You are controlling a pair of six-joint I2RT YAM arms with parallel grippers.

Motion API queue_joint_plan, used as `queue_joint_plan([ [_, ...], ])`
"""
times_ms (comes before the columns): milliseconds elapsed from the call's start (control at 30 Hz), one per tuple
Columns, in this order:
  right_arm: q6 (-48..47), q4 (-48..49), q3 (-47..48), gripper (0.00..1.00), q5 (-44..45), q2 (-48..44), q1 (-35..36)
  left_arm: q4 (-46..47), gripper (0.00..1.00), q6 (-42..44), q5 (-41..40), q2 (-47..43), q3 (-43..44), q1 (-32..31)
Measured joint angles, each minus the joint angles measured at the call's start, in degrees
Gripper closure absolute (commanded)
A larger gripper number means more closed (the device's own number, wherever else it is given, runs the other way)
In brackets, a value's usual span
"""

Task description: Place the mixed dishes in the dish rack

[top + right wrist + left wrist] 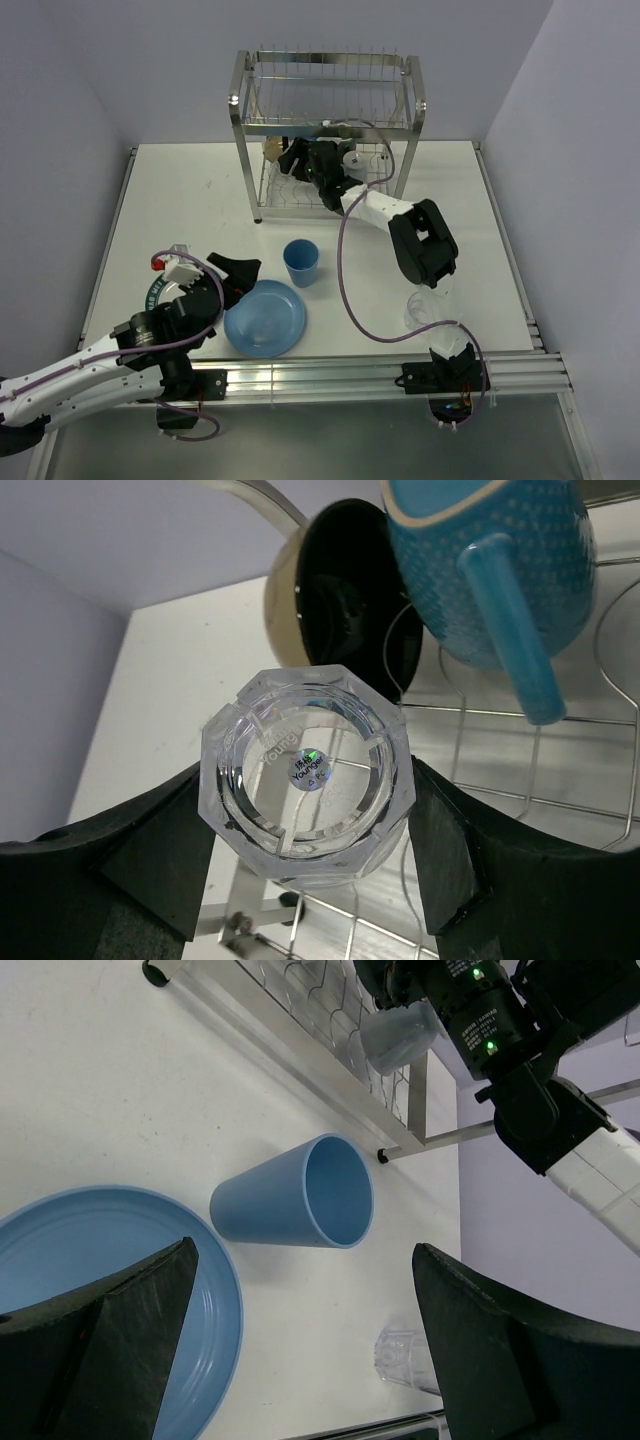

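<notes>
My right gripper [303, 160] reaches into the lower tier of the dish rack [238, 112] and is shut on a clear glass [308, 772], whose base faces the wrist camera. Just beyond the glass sit a pale blue dotted mug [490, 570] and a cream cup [280, 590] with a black inside on the rack wires [560, 750]. My left gripper [230, 280] stands open and empty at the left edge of the blue plate [265, 318]. A blue tumbler [301, 263] stands upright past the plate. A second clear glass [420, 308] stands by the right arm's base.
A dark-rimmed plate [153, 291] lies mostly under the left arm, with a small clear and red item [165, 259] beside it. The right arm's purple cable [345, 270] loops over the table between tumbler and glass. Walls close in on both sides.
</notes>
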Motion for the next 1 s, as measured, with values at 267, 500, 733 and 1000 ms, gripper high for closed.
queue_joint_plan([
  [267, -4.6, -6.5, 5.8, 0.92, 2.1, 4.2, 0.4, 0.3, 0.05, 0.8, 0.7, 1.5, 0.0, 0.0],
  [500, -7.1, -9.8, 7.3, 0.47, 3.1, 4.2, 1.0, 0.7, 0.04, 0.8, 1.2, 2.6, 0.0, 0.0],
  [733, -7.1, -6.4, 3.4, 0.02, 0.9, 3.0, 1.3, 0.6, 0.04, 0.7, 3.6, 5.6, 0.0, 0.0],
  [1000, -6.9, -5.8, 0.1, 0.0, -1.3, 1.2, 1.5, 0.5, 0.04, -0.6, 5.6, 5.4, 0.0, 0.0],
])
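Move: About 4 cm below the right hand, which holds the clear glass, is its place at the front left of the lower rack. The black bowl stands some 6 cm ahead and 4 cm left, the teal mug 8 cm ahead and 5 cm right, both slightly lower; a second glass stands 17 cm right, 1 cm ahead. From the left hand, the blue cup is about 8 cm ahead, 9 right, 15 below; the blue plate 4 back, 1 left, 19 below. Lowering the clear glass about 3 cm onto the wires in front of the black bowl, the right hand rolls its left side down some 10 degrees, pauses, then spreads its fingers wide to let go while backing off about 2 cm and sinking slightly more. The open, empty left hand eases down and right towards the blue cup, about 2 cm each way. ##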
